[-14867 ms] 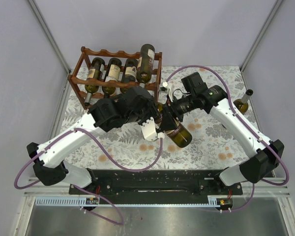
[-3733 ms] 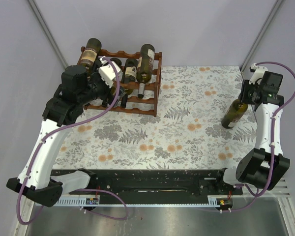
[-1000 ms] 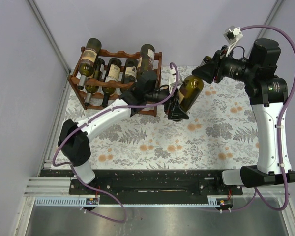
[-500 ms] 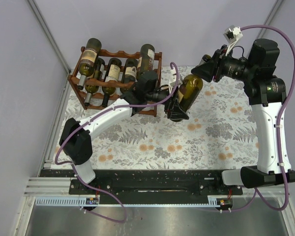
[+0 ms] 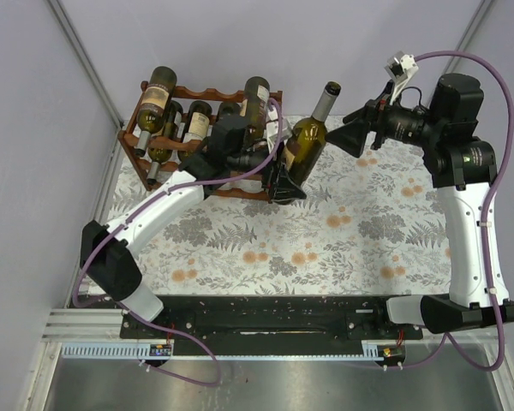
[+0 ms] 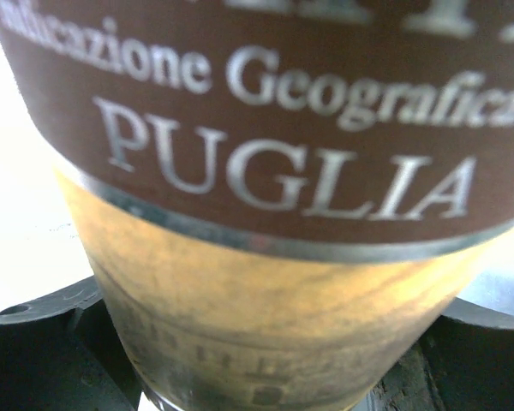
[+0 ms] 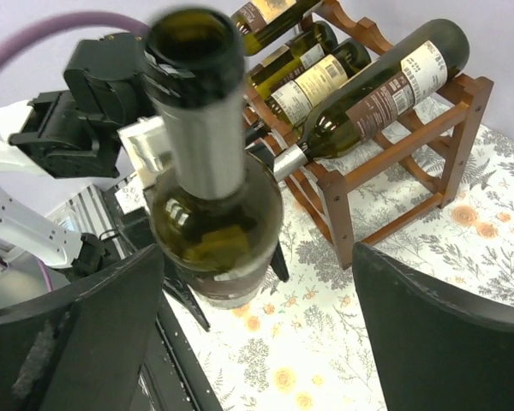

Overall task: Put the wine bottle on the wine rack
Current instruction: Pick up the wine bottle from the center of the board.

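The wine bottle (image 5: 302,145), dark green with a brown label, hangs tilted over the table just right of the wine rack (image 5: 265,184). Its neck (image 5: 325,98) points up and to the right. My left gripper (image 5: 284,178) is shut on the bottle's base. In the left wrist view the bottle (image 6: 265,214) fills the frame, with dark fingers (image 6: 34,351) at its sides. My right gripper (image 5: 353,137) stands open, a little right of the neck and apart from it. In the right wrist view the bottle (image 7: 207,197) stands ahead of the wide-open right gripper (image 7: 257,342).
The reddish-brown rack (image 7: 450,120) holds several lying bottles (image 5: 195,124). One more bottle (image 5: 157,88) lies on its top left and another (image 5: 255,103) on its top right. A floral cloth (image 5: 360,223) covers the table. Grey walls stand close on three sides.
My right gripper has opened and let go of the bottle's neck. The left arm has carried the bottle left toward the rack, its neck now free.
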Robot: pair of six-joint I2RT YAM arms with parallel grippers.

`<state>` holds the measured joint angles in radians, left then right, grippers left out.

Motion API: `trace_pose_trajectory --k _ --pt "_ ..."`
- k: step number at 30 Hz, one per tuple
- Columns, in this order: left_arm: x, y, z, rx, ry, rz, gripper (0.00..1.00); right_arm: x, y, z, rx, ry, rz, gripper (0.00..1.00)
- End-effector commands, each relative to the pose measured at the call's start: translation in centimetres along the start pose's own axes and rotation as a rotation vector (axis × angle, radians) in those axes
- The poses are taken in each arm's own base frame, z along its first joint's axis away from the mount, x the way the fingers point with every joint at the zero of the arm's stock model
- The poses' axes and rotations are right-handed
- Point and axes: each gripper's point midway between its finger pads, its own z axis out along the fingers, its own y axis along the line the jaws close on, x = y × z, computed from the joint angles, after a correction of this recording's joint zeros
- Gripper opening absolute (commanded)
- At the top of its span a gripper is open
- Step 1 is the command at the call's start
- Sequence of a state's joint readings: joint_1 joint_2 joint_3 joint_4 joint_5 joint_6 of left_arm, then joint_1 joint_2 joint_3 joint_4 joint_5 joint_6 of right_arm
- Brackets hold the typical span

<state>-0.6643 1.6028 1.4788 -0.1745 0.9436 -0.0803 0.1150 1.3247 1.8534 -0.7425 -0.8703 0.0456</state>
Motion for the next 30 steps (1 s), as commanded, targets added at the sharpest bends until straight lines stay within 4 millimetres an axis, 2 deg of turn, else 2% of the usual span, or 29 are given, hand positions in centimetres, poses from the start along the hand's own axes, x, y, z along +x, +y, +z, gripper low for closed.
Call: trace_pose_trajectory --k 1,5,11,19,23,30 --pt "-6.1 -3.4 -2.3 0.017 -0.144 0.163 0.0 -0.6 1.9 0.2 -0.111 -0.044 -0.004 0.99" --pt "-7.9 -3.4 -3.3 -0.009 -0.187 0.16 0.0 -0.3 2.5 1.0 -0.212 -0.095 0.043 0.99" --pt "-9.3 -3.7 -3.5 -0.005 -0.224 0.128 0.0 0.3 3.8 2.3 -0.339 -0.125 0.102 0.99" --pt "-9.2 -3.4 -3.2 0.0 -0.224 0.102 0.0 0.8 5.6 4.5 -0.405 -0.117 0.04 0.99" --pt "-9.3 -3.6 -3.1 0.016 -0.23 0.093 0.0 2.3 6.0 5.9 -0.413 -0.068 0.059 0.99" --pt "-8.7 -3.6 -2.7 0.043 -0.22 0.067 0.0 3.7 6.1 7.6 -0.413 -0.035 0.041 0.99"
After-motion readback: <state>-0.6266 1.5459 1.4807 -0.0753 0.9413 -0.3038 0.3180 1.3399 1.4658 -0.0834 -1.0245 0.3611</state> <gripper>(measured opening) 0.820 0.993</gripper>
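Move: The left hand already grips the lower body of the wine bottle, whose middle is about 5 cm above, 2 cm ahead and 2 cm right of it. From the open right hand the bottle's middle lies roughly 9 cm left, 3 cm back and 7 cm lower. The nearest racked bottle is some 17 cm left of the right hand, 4 cm ahead and 12 cm below. Right hand, still open, swings about 9 cm left and down around the bottle's shoulder; left lifts it 4 cm. ##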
